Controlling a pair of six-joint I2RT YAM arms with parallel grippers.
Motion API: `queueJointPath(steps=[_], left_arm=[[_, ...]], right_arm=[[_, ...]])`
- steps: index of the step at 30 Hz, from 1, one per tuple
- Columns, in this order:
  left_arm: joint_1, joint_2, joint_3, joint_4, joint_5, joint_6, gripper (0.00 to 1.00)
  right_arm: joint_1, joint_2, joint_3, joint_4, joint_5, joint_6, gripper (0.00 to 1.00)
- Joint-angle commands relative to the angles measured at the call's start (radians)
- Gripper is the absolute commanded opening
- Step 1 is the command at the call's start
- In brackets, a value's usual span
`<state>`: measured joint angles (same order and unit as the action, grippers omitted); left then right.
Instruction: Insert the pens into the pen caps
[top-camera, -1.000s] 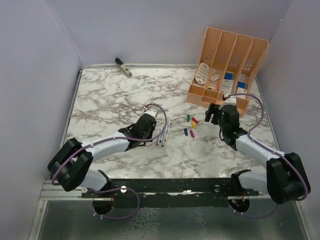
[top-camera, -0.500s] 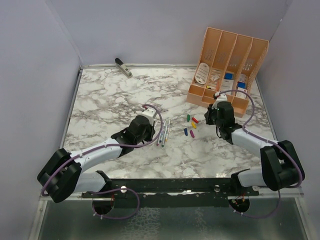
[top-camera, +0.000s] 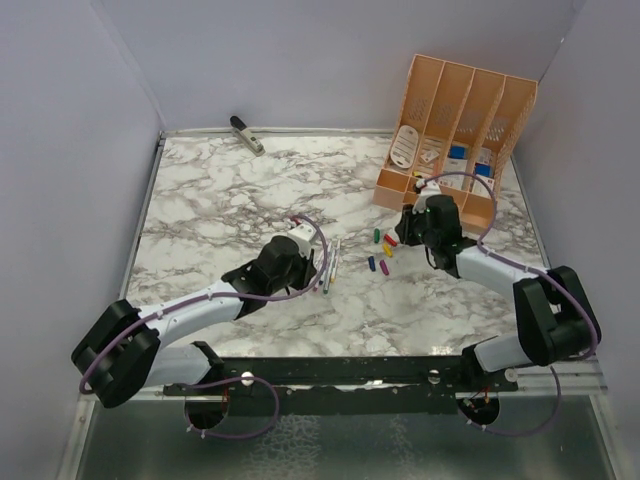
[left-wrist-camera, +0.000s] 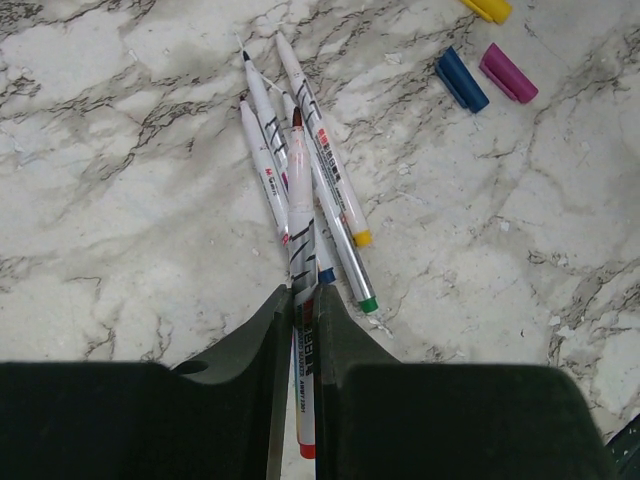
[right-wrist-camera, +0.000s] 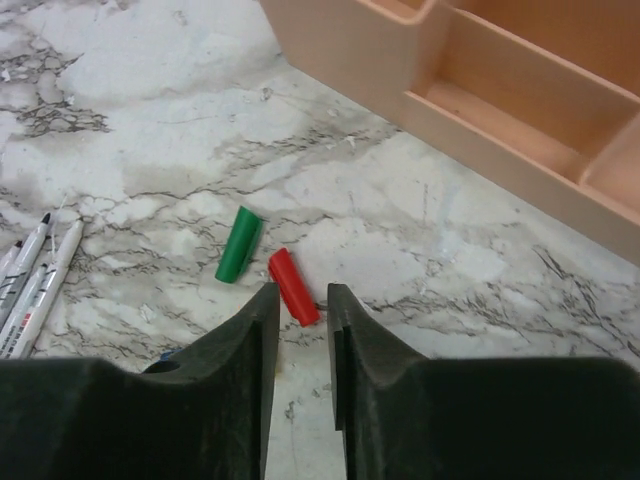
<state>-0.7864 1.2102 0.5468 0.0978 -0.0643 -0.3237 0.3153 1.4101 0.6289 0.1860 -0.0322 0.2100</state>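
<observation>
My left gripper (left-wrist-camera: 303, 290) is shut on a white pen (left-wrist-camera: 301, 200) with a red rear end. Its barrel points forward over several other pens (left-wrist-camera: 330, 190) that lie fanned on the marble. In the top view these pens (top-camera: 332, 265) lie just right of the left gripper (top-camera: 302, 252). My right gripper (right-wrist-camera: 300, 292) stands open by a narrow gap, tips a little above the table. A red cap (right-wrist-camera: 293, 286) lies just ahead of the tips, its near end between them. A green cap (right-wrist-camera: 238, 244) lies beside it. Blue (left-wrist-camera: 461, 79), magenta (left-wrist-camera: 508, 72) and yellow (left-wrist-camera: 487, 8) caps lie nearby.
An orange desk organiser (top-camera: 455, 140) stands at the back right, close behind the right gripper (top-camera: 405, 228); its low front trays (right-wrist-camera: 480, 90) are near the caps. A grey clip tool (top-camera: 246, 134) lies at the back left by the wall.
The right arm has swung left toward the caps, and its jaws now stand narrower over the red cap. The left gripper, still holding the pen, rose slightly.
</observation>
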Motion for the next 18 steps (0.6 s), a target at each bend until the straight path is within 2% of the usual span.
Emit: queueJointPath(steps=[1, 4, 8, 18], left_arm=[[-0.015, 0.021, 0.024, 0.029, 0.078, 0.038, 0.00], [-0.022, 0.034, 0.036, 0.031, 0.085, 0.040, 0.00], [-0.025, 0.037, 0.031, 0.035, 0.078, 0.032, 0.00], [-0.027, 0.024, 0.021, 0.035, 0.066, 0.026, 0.00]], right_arm=[[0.087, 0.083, 0.099, -0.048, 0.006, -0.091, 0.30], [0.146, 0.135, 0.150, -0.078, 0.095, -0.129, 0.37], [0.148, 0.164, 0.186, -0.087, 0.147, -0.131, 0.46], [0.148, 0.230, 0.258, -0.154, 0.214, -0.160, 0.44]])
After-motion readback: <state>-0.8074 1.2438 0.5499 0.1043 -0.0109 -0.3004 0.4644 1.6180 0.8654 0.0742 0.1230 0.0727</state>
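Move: From the right hand, the red cap lies about 4 cm ahead, 2 cm to its left and some 6 cm below. The green cap is roughly 4 cm left of the red one and 1 cm farther out; the yellow cap is 3 cm nearer the base and 1 cm left of the red one; the blue cap is 2 cm back and 7 cm left of the hand. From the left hand, holding the pen with the red end, the red cap lies about 12 cm ahead, 20 cm right and 8 cm below. Swing the right gripper left about 5 cm over the caps, then ease it back right a little while reaching about 2 cm forward, to end closer to the red cap. Roll its left side down some 15 degrees and open the fingers from a narrow gap to about half, staying above the table. Keep the left fingers shut on the red-ended pen and settle it slightly back, right and down. ##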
